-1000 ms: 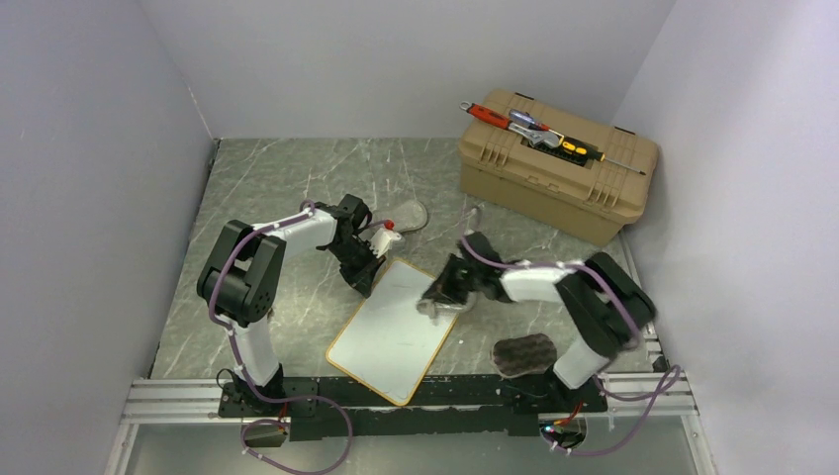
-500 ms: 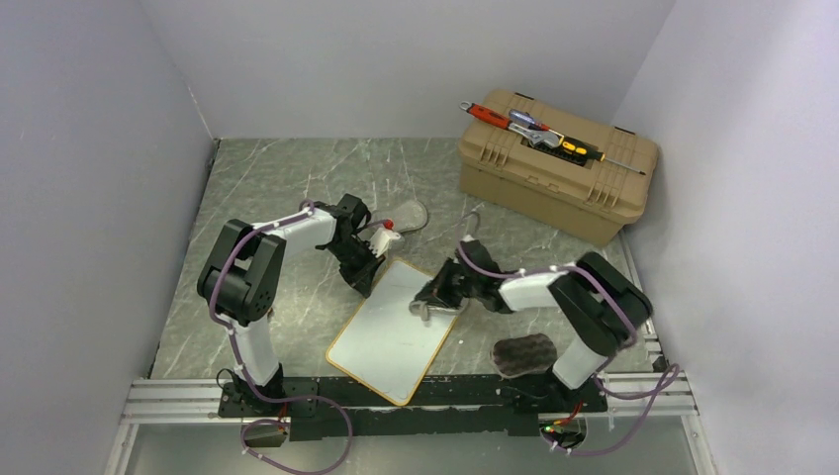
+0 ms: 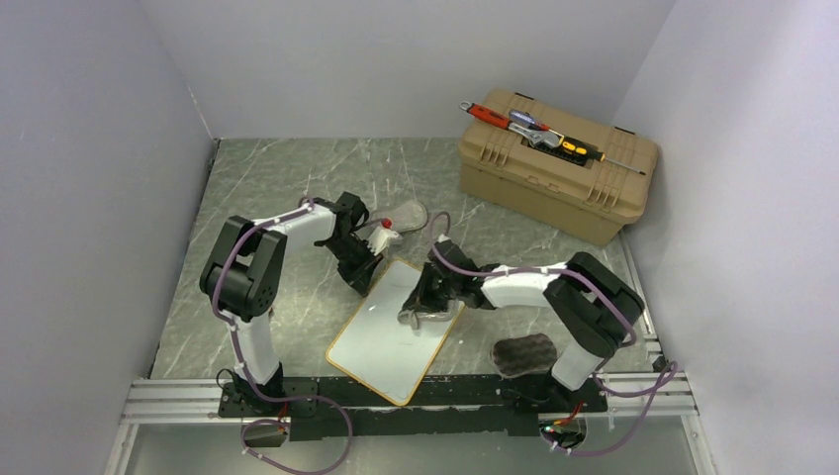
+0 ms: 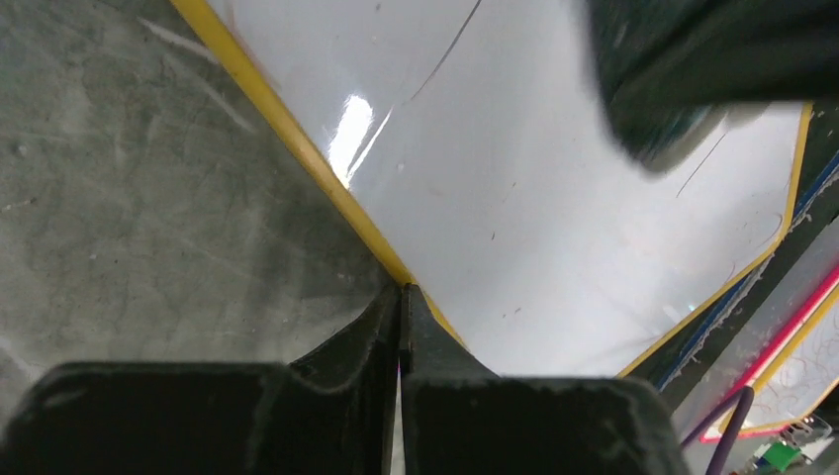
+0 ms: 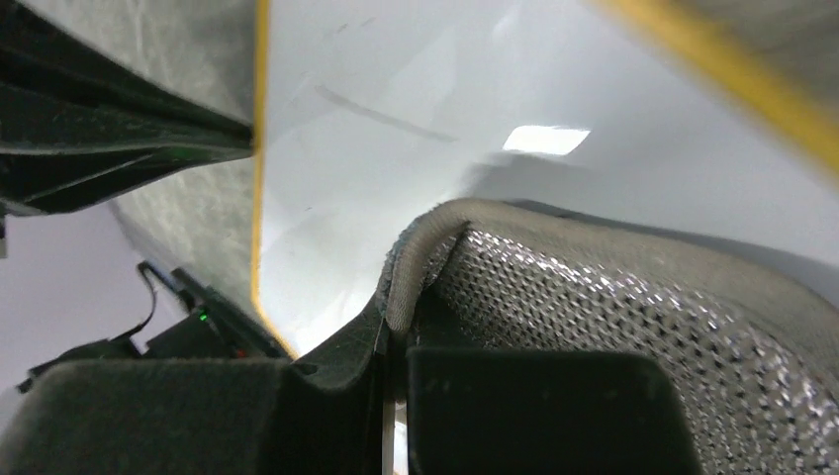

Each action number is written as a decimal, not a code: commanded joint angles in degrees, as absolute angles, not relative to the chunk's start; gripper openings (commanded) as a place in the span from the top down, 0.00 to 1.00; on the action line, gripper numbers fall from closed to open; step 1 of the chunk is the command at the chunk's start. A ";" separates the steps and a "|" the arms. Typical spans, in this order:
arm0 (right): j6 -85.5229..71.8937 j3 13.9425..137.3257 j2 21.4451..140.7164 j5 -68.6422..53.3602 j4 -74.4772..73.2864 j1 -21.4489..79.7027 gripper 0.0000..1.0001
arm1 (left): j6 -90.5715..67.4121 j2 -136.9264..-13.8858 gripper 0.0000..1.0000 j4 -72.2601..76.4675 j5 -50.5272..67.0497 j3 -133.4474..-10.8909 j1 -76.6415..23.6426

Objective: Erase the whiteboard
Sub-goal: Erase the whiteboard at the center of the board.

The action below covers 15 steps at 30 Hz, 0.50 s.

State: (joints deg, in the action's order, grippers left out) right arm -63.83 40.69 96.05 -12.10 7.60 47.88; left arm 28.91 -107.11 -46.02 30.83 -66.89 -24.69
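The whiteboard (image 3: 381,341) lies flat and skewed at mid-table, white with a yellow frame. Thin faint lines remain on its surface (image 4: 554,208), one also showing in the right wrist view (image 5: 376,168). My left gripper (image 3: 363,283) is shut, its tips (image 4: 401,291) pressed on the board's yellow upper-left edge with nothing between them. My right gripper (image 3: 419,305) is shut on the rim of a grey mesh wiping pad (image 5: 633,317), which rests on the board's upper part (image 3: 414,316). From the left wrist the pad is a dark blur (image 4: 693,69).
A tan toolbox (image 3: 554,168) with hand tools on its lid stands at the back right. A grey pad (image 3: 410,214) lies behind the board. A dark sponge (image 3: 522,353) sits by the right arm's base. Walls close in on three sides.
My right gripper has slid the pad leftward and toward the near edge across the board. The left gripper has stayed on the board's edge.
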 commanded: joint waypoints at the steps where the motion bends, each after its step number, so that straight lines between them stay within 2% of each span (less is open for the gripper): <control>1: -54.00 41.90 91.69 -5.88 -11.54 40.60 1.00 | 33.24 -108.56 0.95 -52.13 27.85 -70.38 -21.80; 2: -52.44 43.13 91.30 -5.95 -12.70 38.97 1.00 | 33.80 -107.76 0.92 -54.03 28.38 -71.76 -21.13; 3: -51.14 44.36 91.45 -5.81 -14.11 37.62 1.00 | 34.48 -106.73 0.83 -55.67 28.60 -72.59 -20.68; 4: -49.93 45.49 91.98 -5.77 -14.90 36.54 1.00 | 35.71 -105.73 0.70 -57.19 28.67 -72.88 -20.50; 6: -48.29 47.28 94.00 -6.35 -15.33 35.06 1.00 | 37.74 -102.80 0.55 -59.58 28.92 -71.69 -20.48; 7: -47.58 48.25 95.43 -6.42 -15.61 34.69 1.00 | 38.83 -101.38 0.37 -60.64 29.18 -70.57 -20.52; 8: -47.07 49.74 97.25 -6.20 -16.21 34.42 1.00 | 39.98 -99.87 0.08 -61.86 29.43 -69.38 -20.56; 9: -46.46 51.03 98.16 -5.93 -16.78 34.37 1.00 | 41.08 -98.52 0.01 -63.01 29.28 -68.11 -20.71; 15: -44.42 55.89 98.39 -2.08 -19.57 31.90 1.00 | 46.25 -87.38 0.01 -63.96 25.12 -55.78 -25.55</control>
State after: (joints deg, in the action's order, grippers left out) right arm -48.62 52.66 97.25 -9.37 -16.12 34.44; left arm 40.95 -94.17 -60.77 27.55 -62.04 -21.74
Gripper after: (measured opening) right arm 0.048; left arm 0.994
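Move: The right hand, holding the gray pad by its left end, is over the middle of the whiteboard: the board's right corner lies about 11 cm to the right and 2 ahead, the board's centre about 5 cm back and 4 left, and a leftover line roughly 5 ahead and 5 left. From the left hand, at the board's left long edge, the left corner lies around 14 cm back and 8 left, the centre 9 back and 8 right. Sweeping right and forward at board height, the right hand keeps its grip on the pad and drags it about 10 cm from mid-board to the far right edge, quick at first and then easing off, fingers tipping some 15 degrees steeper. The left hand comes free of the edge: left and up with a slight forward start, then back towards the left corner, fingers opening wide. ##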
